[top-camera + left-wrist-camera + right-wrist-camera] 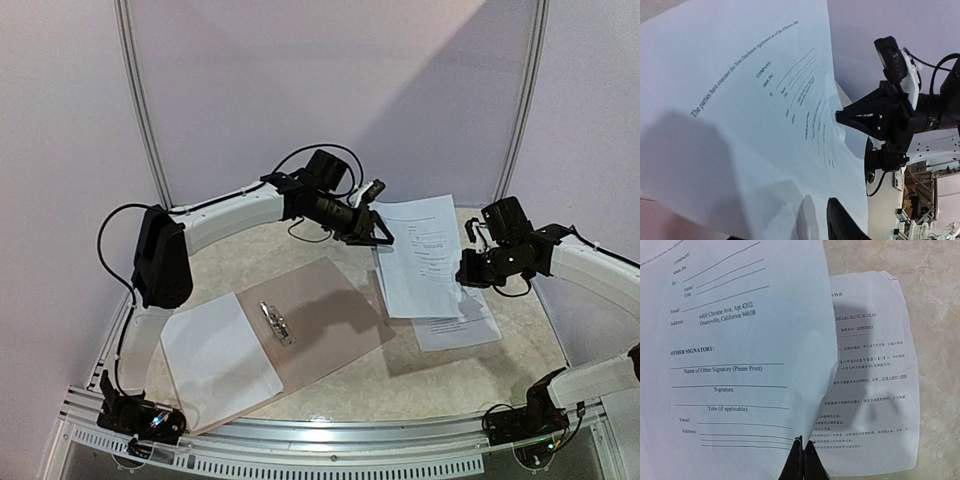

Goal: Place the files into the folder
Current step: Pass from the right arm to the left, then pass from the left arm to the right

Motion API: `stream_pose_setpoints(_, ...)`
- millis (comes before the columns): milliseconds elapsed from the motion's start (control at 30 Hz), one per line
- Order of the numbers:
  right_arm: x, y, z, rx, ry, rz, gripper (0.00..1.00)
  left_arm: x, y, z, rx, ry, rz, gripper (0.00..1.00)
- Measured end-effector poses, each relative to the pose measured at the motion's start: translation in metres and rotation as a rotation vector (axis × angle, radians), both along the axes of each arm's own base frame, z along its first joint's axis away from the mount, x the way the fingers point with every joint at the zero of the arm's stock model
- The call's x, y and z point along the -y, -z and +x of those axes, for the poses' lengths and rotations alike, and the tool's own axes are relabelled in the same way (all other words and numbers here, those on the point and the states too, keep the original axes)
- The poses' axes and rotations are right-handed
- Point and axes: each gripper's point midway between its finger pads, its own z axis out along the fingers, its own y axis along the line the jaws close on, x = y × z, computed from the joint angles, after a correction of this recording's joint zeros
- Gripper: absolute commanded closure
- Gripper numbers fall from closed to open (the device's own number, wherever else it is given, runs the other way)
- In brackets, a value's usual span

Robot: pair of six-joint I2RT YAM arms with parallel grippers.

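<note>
The brown folder (330,310) lies open at centre-left, its metal clip (275,322) in the middle and one white sheet (215,360) on its left half. A printed sheet (418,255) is held up off the table at the right. My right gripper (468,272) is shut on its right edge, as the right wrist view (803,442) shows. My left gripper (378,232) is at the sheet's left edge. One finger (840,225) lies in front of the paper (740,100) and the other is hidden behind it, the jaws apart. Another printed sheet (460,328) lies flat beneath.
The curved table edge and metal rail (330,435) run along the front, with both arm bases at its ends. A white backdrop with thin poles (150,120) stands behind. Black cables hang off both arms.
</note>
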Motion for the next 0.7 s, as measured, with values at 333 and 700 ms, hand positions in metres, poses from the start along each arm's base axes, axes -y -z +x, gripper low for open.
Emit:
stream_pose_setpoints(333, 0.013, 0.014, -0.008, -0.067, 0.086, -0.034, 0.80, 0.023, 0.063, -0.006, -0.048, 0.029, 0.060, 1.00)
stream_pose_setpoints(700, 0.042, 0.045, -0.030, -0.212, 0.219, -0.157, 0.20, 0.024, 0.081, -0.018, 0.004, 0.100, 0.123, 1.00)
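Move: The raised file sheet, still pinched at its right edge by the right hand, has its middle about 8 cm right, 4 cm back and 7 cm below the open left hand. The folder's metal clip lies some 22 cm left, 6 cm back and 18 cm below that hand. From the right hand the sheet's middle is about 9 cm left, 3 cm ahead and 2 cm lower; the remaining pages lie roughly 14 cm below, 4 cm right and 2 cm ahead. Left hand shuts on the sheet's left edge, sinking about 8 cm; right sinks 5 cm leftwards and lets go. ##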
